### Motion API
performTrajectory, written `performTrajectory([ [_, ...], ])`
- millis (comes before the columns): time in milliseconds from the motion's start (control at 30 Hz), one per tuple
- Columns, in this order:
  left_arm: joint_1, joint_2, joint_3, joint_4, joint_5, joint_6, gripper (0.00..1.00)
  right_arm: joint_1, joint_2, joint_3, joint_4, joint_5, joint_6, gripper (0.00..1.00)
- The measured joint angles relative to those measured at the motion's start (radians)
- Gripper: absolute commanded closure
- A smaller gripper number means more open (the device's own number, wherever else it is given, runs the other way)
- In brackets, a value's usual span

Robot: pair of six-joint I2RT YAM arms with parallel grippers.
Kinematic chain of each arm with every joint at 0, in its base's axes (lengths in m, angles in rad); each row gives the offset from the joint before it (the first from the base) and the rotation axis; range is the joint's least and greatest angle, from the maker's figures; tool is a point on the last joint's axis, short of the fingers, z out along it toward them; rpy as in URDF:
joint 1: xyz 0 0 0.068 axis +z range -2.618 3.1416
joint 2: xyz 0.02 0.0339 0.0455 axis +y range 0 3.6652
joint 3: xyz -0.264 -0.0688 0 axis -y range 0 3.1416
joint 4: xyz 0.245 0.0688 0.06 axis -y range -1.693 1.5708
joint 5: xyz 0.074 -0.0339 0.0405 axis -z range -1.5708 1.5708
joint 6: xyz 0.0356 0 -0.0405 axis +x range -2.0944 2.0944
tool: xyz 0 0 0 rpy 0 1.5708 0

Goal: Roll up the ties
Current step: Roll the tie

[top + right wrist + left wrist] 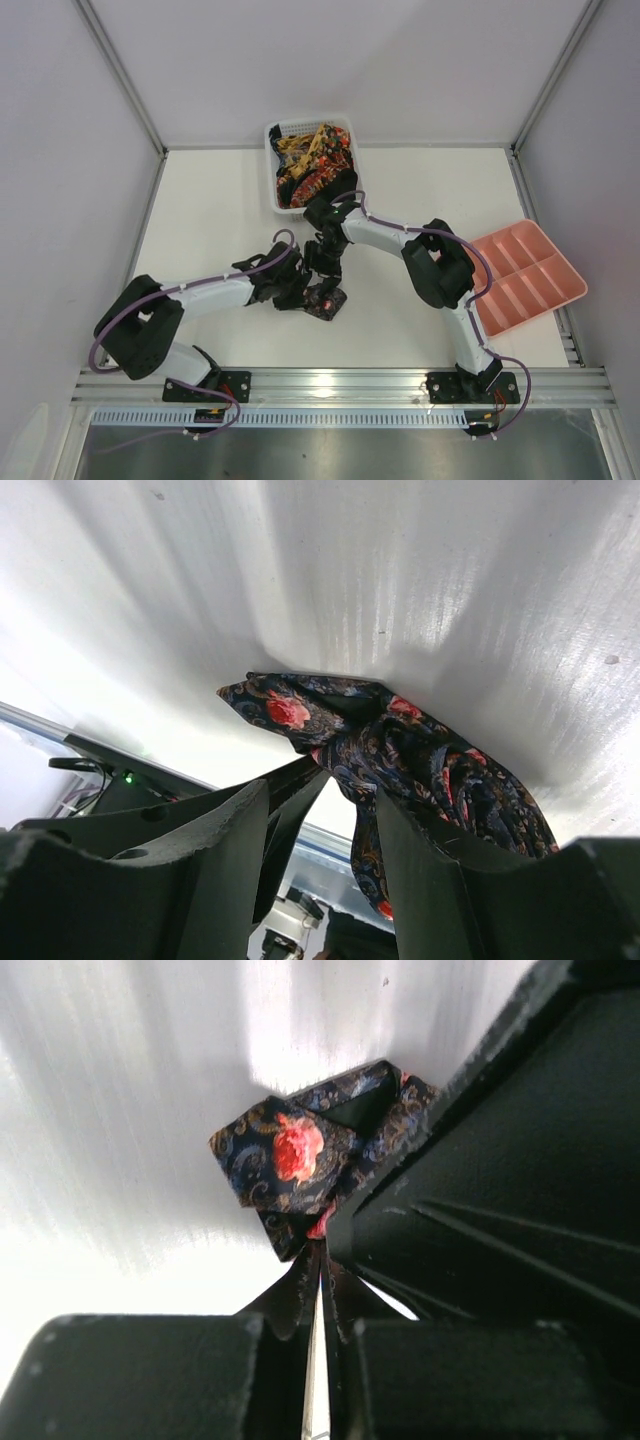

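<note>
A dark tie (326, 302) with red flowers lies bunched on the white table between the two arms. My left gripper (306, 292) comes in from the left. In the left wrist view the left gripper (322, 1250) is shut, pinching the near edge of the folded tie (295, 1155). My right gripper (325, 270) hangs over it from behind. In the right wrist view the right gripper (320, 790) stands open, and the tie (400, 750) drapes down the inner side of its right finger (420, 870). More ties (312, 160) fill the basket.
A white mesh basket (272, 170) stands at the back middle of the table. A pink compartment tray (525, 275) lies at the right edge. The right arm's elbow (438, 265) sits between the tie and the tray.
</note>
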Motion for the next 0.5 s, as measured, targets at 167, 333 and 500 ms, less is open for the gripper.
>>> performTrajectory([
  [167,-0.001,-0.083,0.000,-0.047,-0.006,0.002,0.95,-0.003,0.000,0.000,0.007,-0.006,0.000,0.47],
  [333,-0.001,-0.211,0.002,-0.059,-0.024,0.002,0.94,-0.008,-0.010,0.000,0.010,-0.010,0.000,0.47],
  [500,-0.001,-0.164,0.030,-0.045,-0.027,0.002,0.96,-0.015,-0.032,-0.004,0.017,-0.010,0.003,0.48],
])
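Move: The bunched tie's middle is about 5 cm to the right of my left hand, level with it fore and aft and barely lower. Its red-flowered flap lies some 2 cm ahead and 1 cm left of those fingertips. The white basket of ties is roughly 35 cm ahead of my left hand and 3 cm right. From my right hand, the tie's middle is about 2 cm to the right, 1 cm back and 2 cm below. I lift my nearly shut left fingertips off the tie's edge, straight up by close to 6 cm. Near the top they drift about 1 cm forward, tip slightly, and start sinking again by half a centimetre. My right hand, fingers still half open around the tie, eases up and a little forward, only about 1.5 cm. ##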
